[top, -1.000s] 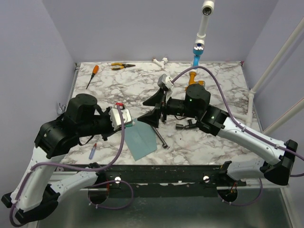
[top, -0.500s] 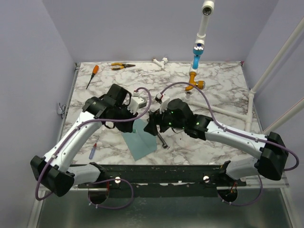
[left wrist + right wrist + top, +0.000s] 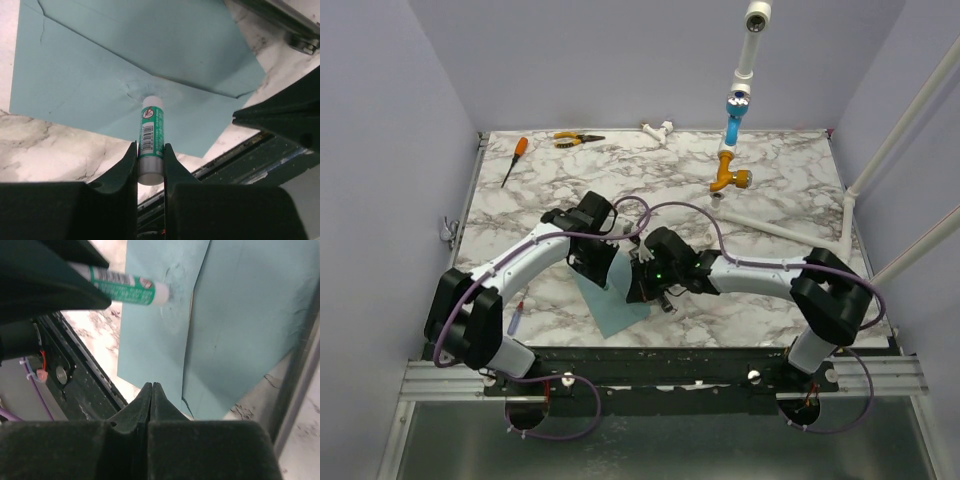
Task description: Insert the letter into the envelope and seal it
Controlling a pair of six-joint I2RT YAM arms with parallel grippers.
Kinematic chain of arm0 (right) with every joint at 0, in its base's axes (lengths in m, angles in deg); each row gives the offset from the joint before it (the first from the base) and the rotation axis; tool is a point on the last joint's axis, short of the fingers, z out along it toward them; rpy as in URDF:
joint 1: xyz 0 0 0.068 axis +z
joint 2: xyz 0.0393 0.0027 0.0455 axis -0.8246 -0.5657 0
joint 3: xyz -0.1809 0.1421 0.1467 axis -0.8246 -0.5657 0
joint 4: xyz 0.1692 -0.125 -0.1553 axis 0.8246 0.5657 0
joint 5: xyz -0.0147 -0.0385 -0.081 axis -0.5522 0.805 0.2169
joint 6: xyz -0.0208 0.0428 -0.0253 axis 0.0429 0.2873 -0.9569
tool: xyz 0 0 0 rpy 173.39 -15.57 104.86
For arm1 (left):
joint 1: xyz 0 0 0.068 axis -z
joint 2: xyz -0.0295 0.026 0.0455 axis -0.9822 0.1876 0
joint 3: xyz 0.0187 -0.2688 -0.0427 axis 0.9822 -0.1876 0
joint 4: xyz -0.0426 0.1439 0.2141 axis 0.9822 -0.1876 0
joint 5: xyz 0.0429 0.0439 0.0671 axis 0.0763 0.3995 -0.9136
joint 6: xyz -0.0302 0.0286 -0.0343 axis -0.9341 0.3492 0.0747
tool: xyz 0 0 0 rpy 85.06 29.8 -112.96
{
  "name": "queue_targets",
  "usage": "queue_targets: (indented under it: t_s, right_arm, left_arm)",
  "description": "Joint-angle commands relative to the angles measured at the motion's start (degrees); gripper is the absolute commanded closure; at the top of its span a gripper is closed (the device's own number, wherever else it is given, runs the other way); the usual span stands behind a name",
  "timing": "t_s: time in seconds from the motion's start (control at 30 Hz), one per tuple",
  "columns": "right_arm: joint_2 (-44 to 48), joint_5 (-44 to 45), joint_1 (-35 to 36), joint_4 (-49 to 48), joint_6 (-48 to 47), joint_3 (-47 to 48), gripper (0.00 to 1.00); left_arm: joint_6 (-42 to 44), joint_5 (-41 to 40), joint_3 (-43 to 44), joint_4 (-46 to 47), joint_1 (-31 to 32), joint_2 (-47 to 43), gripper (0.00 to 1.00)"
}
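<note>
The teal envelope (image 3: 616,306) lies flat near the table's front edge, its flap laid over the body (image 3: 90,85) (image 3: 240,315). My left gripper (image 3: 150,148) is shut on a green glue stick (image 3: 150,135). The stick's white tip presses on the envelope by the flap's edge, and it also shows in the right wrist view (image 3: 125,286). My right gripper (image 3: 152,386) is shut and empty, just over the envelope's near part. In the top view the left gripper (image 3: 606,272) and right gripper (image 3: 640,286) meet over the envelope. The tan letter is not in view.
An orange-handled screwdriver (image 3: 513,158) and yellow pliers (image 3: 578,139) lie at the far left. An orange and blue fitting (image 3: 731,177) stands at the back right. A metal rod (image 3: 665,300) lies right of the envelope, a small pen (image 3: 517,319) to its left. A black rail (image 3: 75,365) edges the front.
Both arms have come down from a raised pose and closed in on the envelope. The left gripper has brought the glue stick's tip onto the envelope.
</note>
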Motion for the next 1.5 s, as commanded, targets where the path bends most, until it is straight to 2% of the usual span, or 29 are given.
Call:
queue_targets:
  t_s: [0.0, 0.23, 0.47, 0.7, 0.83, 1.07, 1.33, 1.47]
  right_arm:
    - [-5.4, -7.8, 0.3, -5.1, 1.1, 0.0, 0.99]
    - [-13.0, -4.7, 0.3, -0.4, -0.7, 4.6, 0.99]
    - [-15.8, 1.0, 0.3, 2.0, -1.1, 5.5, 0.99]
    - [-15.9, 8.9, 2.3, 5.0, -2.4, 6.3, 0.99]
    - [-16.5, 11.2, 4.0, 5.7, -2.7, 7.0, 0.99]
    - [-17.2, 11.7, 4.7, 5.1, -3.2, 6.9, 0.99]
    - [-17.5, 12.7, 5.4, 5.0, -3.9, 7.0, 0.99]
    - [-17.5, 13.1, 5.7, 5.3, -4.0, 7.1, 0.99]
  left_arm:
    - [-1.8, -1.9, -0.2, 5.3, 0.1, 3.3, 1.00]
    - [-2.1, -2.2, -0.5, 6.3, 0.2, 6.1, 1.00]
    - [0.8, -5.8, -0.6, 4.6, 4.4, 6.1, 1.00]
    - [2.7, -4.1, 7.2, -4.6, 5.6, 13.1, 1.00]
    - [0.9, -2.0, 11.8, -8.0, 5.9, 16.2, 1.00]
    - [-0.8, 0.3, 13.5, -7.5, 8.1, 17.5, 1.00]
    - [-4.2, 0.6, 7.6, 0.1, 9.7, 14.2, 1.00]
    - [-5.0, 0.8, 5.5, 3.5, 9.8, 15.6, 1.00]
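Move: The envelope lies flat beneath both hands. Its middle is about 3 cm right of the left hand, 1 cm back and 8 cm below; the glue stick already in that hand points down at the flap seam. From the closed right hand the envelope's middle is some 5 cm left, 2 cm ahead and 7 cm below. The black tube lies about 4 cm right of the right hand and 4 cm ahead, down on the table. Down goes the right hand, about 6 cm with fingers shut, until its tips rest on the envelope near the seam's near end; it stays there, tipping some 15 degrees steeper. The left hand keeps its grip on the glue stick, sinks about 2.5 cm while easing 2 cm forward, sets the nib on the flap beside the seam, then holds roughly in place, tilting the stick more upright. ##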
